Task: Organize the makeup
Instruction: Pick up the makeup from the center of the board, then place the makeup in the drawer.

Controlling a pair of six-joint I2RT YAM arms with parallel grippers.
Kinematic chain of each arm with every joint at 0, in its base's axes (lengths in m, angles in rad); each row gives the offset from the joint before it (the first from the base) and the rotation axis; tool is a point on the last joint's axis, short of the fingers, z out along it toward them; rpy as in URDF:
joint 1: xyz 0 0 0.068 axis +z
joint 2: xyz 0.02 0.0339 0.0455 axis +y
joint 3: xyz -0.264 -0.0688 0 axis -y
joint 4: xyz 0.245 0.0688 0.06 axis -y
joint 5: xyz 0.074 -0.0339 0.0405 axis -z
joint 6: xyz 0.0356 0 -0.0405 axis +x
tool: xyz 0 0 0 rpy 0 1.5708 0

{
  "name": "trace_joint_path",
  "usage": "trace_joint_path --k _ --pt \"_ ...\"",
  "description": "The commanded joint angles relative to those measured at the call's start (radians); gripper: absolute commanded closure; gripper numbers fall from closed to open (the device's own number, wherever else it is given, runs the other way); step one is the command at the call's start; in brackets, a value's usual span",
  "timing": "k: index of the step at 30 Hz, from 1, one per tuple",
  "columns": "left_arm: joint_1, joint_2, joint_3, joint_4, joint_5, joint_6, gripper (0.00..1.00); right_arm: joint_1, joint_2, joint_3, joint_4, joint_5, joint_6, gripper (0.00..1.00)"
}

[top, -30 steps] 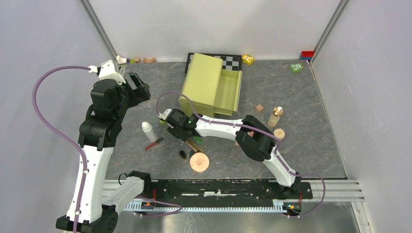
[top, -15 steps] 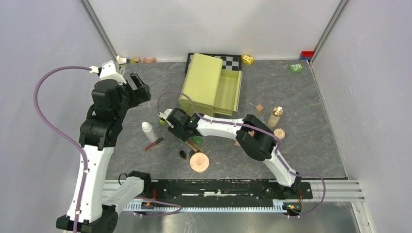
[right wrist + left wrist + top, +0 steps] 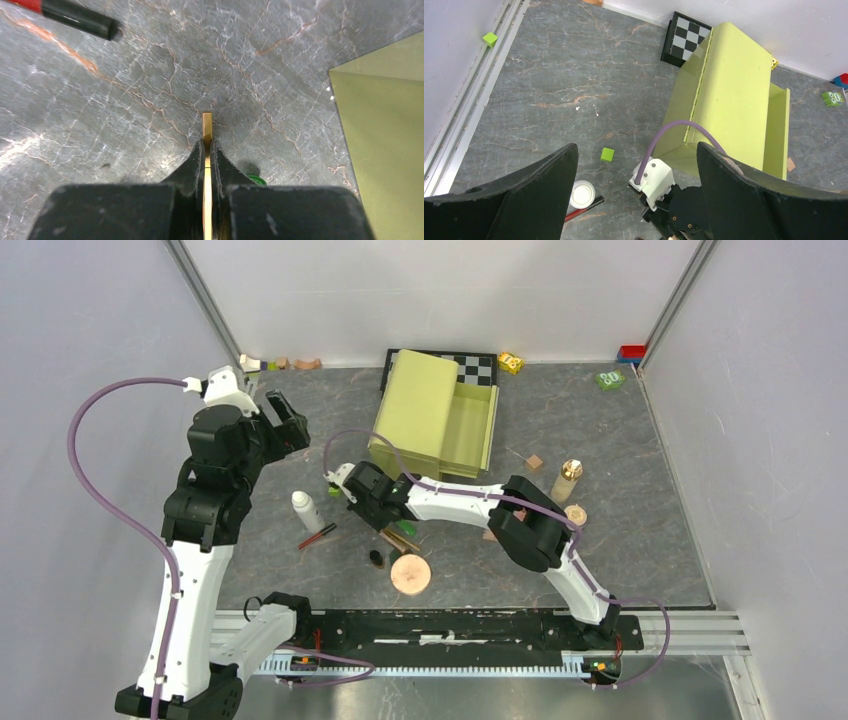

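Observation:
My right gripper (image 3: pixel 207 145) is shut on the thin flat end of a bronze tube (image 3: pixel 207 125), which pokes out past the fingertips just above the table. From above, the right gripper (image 3: pixel 372 510) is just in front of the yellow-green box (image 3: pixel 435 420), near its left end, and the bronze tube (image 3: pixel 398 539) slants out beneath it beside a green tube (image 3: pixel 405 528). A white bottle (image 3: pixel 304 510), a red pencil (image 3: pixel 316 536), a black brush (image 3: pixel 376 558) and a round peach compact (image 3: pixel 410 574) lie nearby. My left gripper (image 3: pixel 636 150) hangs open high above the table, holding nothing.
A beige gold-capped bottle (image 3: pixel 567 478) and a small round compact (image 3: pixel 575 514) stand at the right. The chequered board (image 3: pixel 480 365) lies behind the box. A green cube (image 3: pixel 607 154) sits near the white bottle (image 3: pixel 582 194). Small blocks line the back wall.
My right gripper's jaws have come together on the bronze tube, and it has shifted slightly right. The left arm has barely moved.

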Motion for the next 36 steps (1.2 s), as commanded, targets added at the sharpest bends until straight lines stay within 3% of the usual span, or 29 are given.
trace_joint_path --k 1,9,18,23,27,36 --pt "0.002 -0.023 0.000 0.019 -0.020 0.028 0.06 0.006 -0.113 0.036 0.073 -0.005 -0.033 1.00" --pt "0.004 -0.031 -0.003 0.014 -0.031 0.033 0.06 0.006 -0.213 0.103 0.075 0.031 -0.051 1.00" --pt "0.003 -0.010 -0.002 0.016 -0.013 0.016 0.06 -0.029 -0.451 0.009 0.110 -0.024 -0.006 1.00" --pt "0.003 -0.005 -0.008 0.022 -0.004 0.015 0.05 -0.197 -0.617 -0.131 0.243 -0.203 0.147 1.00" --pt "0.003 -0.005 -0.024 0.030 0.001 0.014 0.05 -0.376 -0.711 -0.284 0.342 -0.189 0.283 1.00" --pt "0.003 0.025 -0.067 0.072 0.043 0.021 0.05 -0.666 -0.636 -0.407 0.497 -0.280 0.561 1.00"
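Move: Some 19 cm ahead and 18 cm to the right of the right hand, a few centimetres higher, is the middle of the open drawer of the green box; the hand already pinches a thin gold stick near its outer end. The box's lid stands between, about 22 cm ahead, 8 cm right and 10 cm up. The green tube lies 5 cm right, level; the thick brush handle 3 cm right and 3 cm back. From the left hand the drawer is roughly 19 cm ahead, 33 cm right and 31 cm below. Lifting the gold stick almost straight up by nearly 30 cm, the right hand then sweeps about 20 cm right and 15 cm forward to above the open drawer, sinking some 5 cm at the end. On the way the wrist swings clockwise and tilts the fingers up from steeply down to nearly level, pointing forward-left; they stay shut on the stick. ##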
